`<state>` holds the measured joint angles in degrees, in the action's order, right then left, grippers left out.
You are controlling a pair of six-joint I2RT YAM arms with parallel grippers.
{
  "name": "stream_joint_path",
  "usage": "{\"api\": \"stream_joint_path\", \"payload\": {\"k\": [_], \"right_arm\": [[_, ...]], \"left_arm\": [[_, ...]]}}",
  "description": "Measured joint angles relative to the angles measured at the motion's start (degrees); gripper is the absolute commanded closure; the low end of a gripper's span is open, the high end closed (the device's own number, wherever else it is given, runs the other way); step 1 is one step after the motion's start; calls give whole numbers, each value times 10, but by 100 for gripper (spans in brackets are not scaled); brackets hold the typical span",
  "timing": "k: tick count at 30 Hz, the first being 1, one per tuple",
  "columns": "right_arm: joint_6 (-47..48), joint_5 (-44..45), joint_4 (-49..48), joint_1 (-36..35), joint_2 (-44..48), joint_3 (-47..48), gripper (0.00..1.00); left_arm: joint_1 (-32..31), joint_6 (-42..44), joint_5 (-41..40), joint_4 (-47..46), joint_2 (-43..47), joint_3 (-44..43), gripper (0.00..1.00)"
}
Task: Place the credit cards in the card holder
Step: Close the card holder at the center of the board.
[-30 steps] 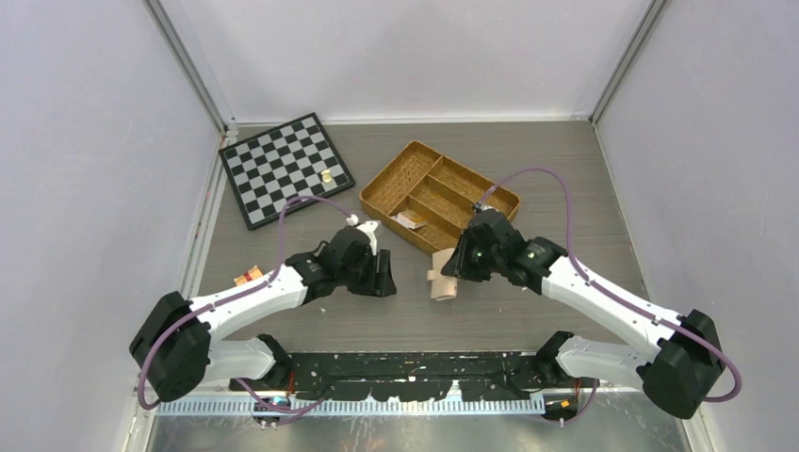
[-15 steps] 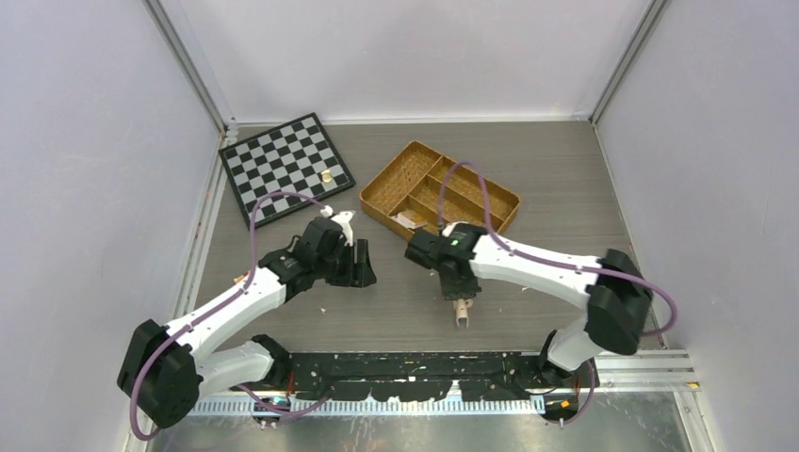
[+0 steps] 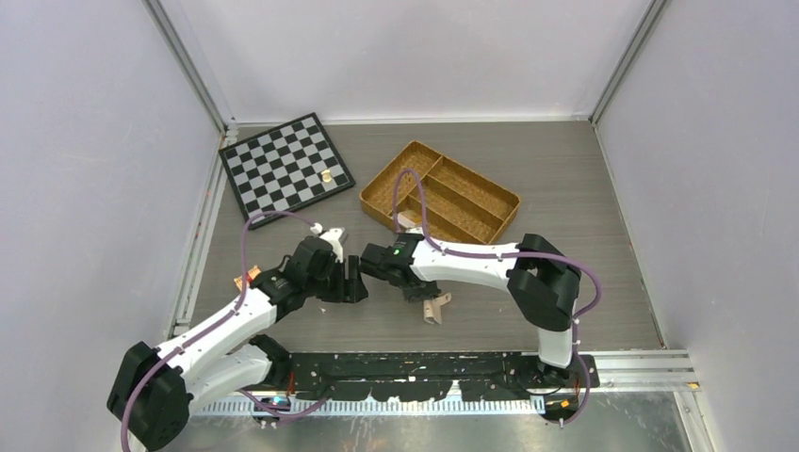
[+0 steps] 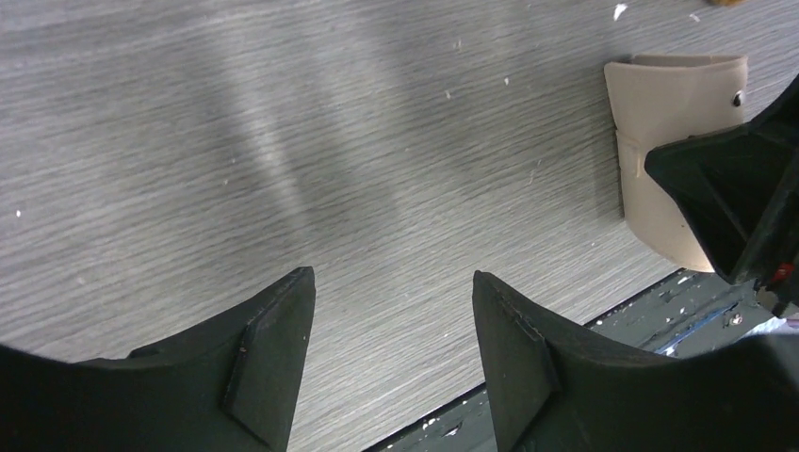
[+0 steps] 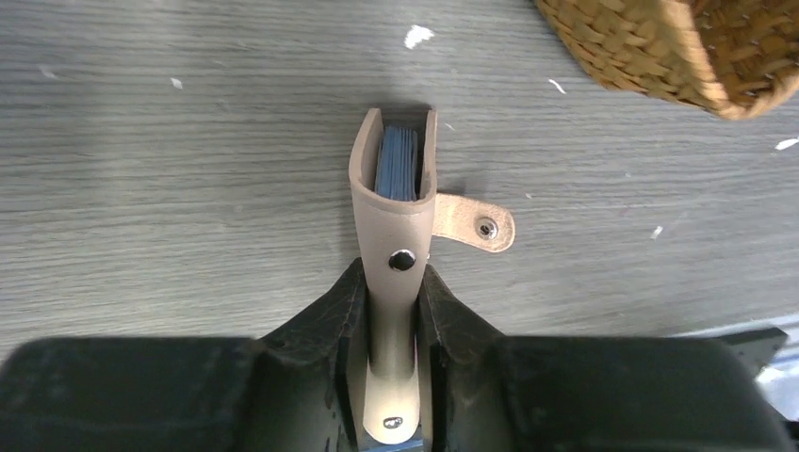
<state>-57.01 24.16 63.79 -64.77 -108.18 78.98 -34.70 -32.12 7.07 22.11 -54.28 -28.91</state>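
Note:
My right gripper (image 5: 391,275) is shut on the folded peach-beige card holder (image 5: 396,217), pinching it by both flat sides. The snap tab (image 5: 481,226) hangs loose to its right. Blue credit cards (image 5: 398,162) show edge-on inside the holder's far end. From above, the card holder (image 3: 433,307) hangs low over the table's near middle under the right gripper (image 3: 421,292). My left gripper (image 3: 354,281) is just left of it, open, with only bare table between its fingers (image 4: 273,358). In the left wrist view the card holder (image 4: 660,141) shows at the right.
A woven wicker divided tray (image 3: 440,193) stands behind the grippers with a small packet (image 3: 407,220) in it. A chessboard (image 3: 283,168) lies at the back left. A small orange item (image 3: 247,277) sits at the left edge. The black rail (image 3: 424,363) borders the near edge.
The right arm has swung left and nearer with the card holder held in it. The left gripper has drawn back to the left and opened wider.

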Motion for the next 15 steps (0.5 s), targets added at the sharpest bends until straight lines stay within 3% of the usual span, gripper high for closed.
{"api": "stream_joint_path", "payload": {"k": [5,15], "right_arm": [[0,-16,-54,-3,-9,20,43],[47,-33,-125,-6,42,23,36]], "left_arm": [[0,-9,-6,0,25,26,35],[0,-49,-24,13,130,77,42]]}}
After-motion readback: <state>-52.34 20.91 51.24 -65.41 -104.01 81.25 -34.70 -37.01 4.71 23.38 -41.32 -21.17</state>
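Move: The right fingers already pinch the folded card holder, which stands on edge, spine up; its middle is about 2 cm below and 1 cm back of them. The bare table where it gets laid is some 4 cm left, 1 cm back and 4 cm down. The wicker basket's middle lies roughly 20 cm ahead, 2 cm right, 3 cm lower. From the left hand the holder is about 14 cm right, 3 cm back and 4 cm down. Leftward and low over the table the right hand sweeps nearly 7 cm, fingertips swinging some 15 degrees out to the left, fingers opening wide all the while so the pinch on the holder's spine side ends; then it rises about 3 cm above the holder. The left hand, empty and open, eases a couple of centimetres back and left. ##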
